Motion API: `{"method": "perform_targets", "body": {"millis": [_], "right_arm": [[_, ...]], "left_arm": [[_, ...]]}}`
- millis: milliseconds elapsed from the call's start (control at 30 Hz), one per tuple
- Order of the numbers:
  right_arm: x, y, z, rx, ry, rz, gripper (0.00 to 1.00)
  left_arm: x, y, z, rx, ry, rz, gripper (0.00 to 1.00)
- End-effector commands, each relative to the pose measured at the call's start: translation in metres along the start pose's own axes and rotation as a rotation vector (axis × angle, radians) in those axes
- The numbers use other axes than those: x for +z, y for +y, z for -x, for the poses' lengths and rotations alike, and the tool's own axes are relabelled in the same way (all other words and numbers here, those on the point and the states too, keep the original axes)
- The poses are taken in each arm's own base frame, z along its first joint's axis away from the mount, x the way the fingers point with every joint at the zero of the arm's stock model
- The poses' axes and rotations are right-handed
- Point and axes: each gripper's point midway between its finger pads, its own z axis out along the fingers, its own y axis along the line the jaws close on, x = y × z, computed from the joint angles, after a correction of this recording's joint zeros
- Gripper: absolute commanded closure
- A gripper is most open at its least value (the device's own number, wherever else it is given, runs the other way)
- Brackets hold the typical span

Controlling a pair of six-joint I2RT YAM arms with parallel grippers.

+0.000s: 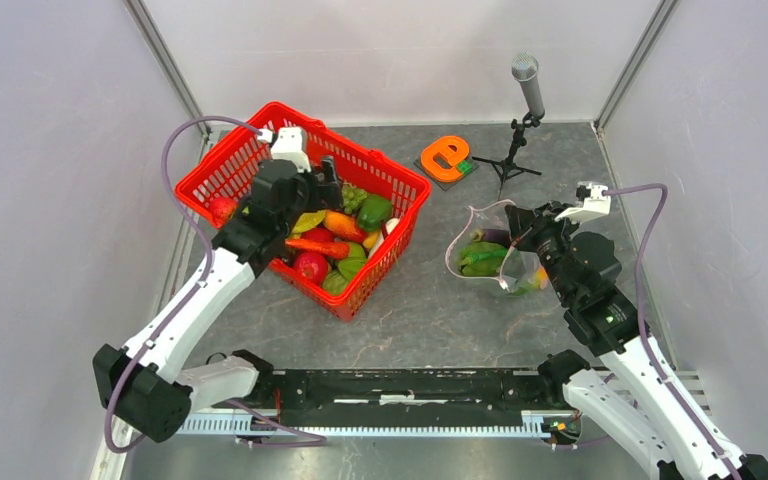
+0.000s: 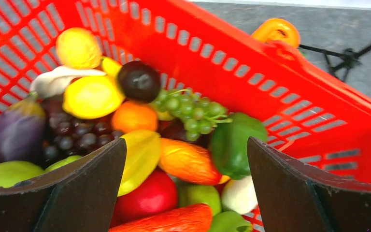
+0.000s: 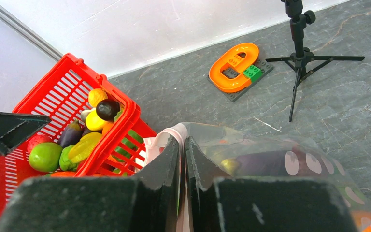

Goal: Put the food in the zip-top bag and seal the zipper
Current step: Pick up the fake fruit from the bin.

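Note:
The clear zip-top bag stands right of centre, its mouth held wide toward the left. Green food pieces lie inside it, and a dark purple piece shows through its dotted wall. My right gripper is shut on the bag's mouth edge, with the pale zipper pinched between its fingers. More food fills the red basket. My left gripper hangs open just over that pile, above an orange piece and a green pepper, gripping nothing.
A microphone on a small tripod stands at the back right. An orange ring toy on a dark base lies beside it. Pale enclosure walls close in both sides, and the arms' rail runs along the near edge.

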Motion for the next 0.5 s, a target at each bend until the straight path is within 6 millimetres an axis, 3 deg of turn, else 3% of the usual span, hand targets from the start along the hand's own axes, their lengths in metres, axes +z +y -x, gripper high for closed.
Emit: {"method": "perform_targets", "body": {"millis": [0, 400, 467], "right_arm": [[0.002, 0.006, 0.013, 0.002, -0.049, 0.018, 0.87], [0.001, 0.009, 0.015, 0.0, -0.05, 0.036, 0.87], [0.001, 0.009, 0.015, -0.001, -0.049, 0.035, 0.87]], "left_arm": [[0.013, 0.036, -0.008, -0.062, 0.08, 0.103, 0.0], [0.111, 0.072, -0.027, -0.034, 0.108, 0.011, 0.0], [0.12, 0.069, -0.021, -0.024, 0.064, -0.039, 0.0]]}}
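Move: The dark avocado in the red bin lies about 11 cm ahead of the left hand, 6 cm left and 16 cm below. The lemon is some 6 cm to the avocado's left and 2 cm nearer; the small orange is 5 cm nearer than the avocado, and the green grapes are 6 cm to its right and 4 cm nearer. From the right hand, the avocado is roughly 22 cm ahead, 42 cm left and 18 cm lower. Fingers still wide open, the left hand dips about 11 cm, forward and left, towards the avocado, tipping down 15 degrees. ##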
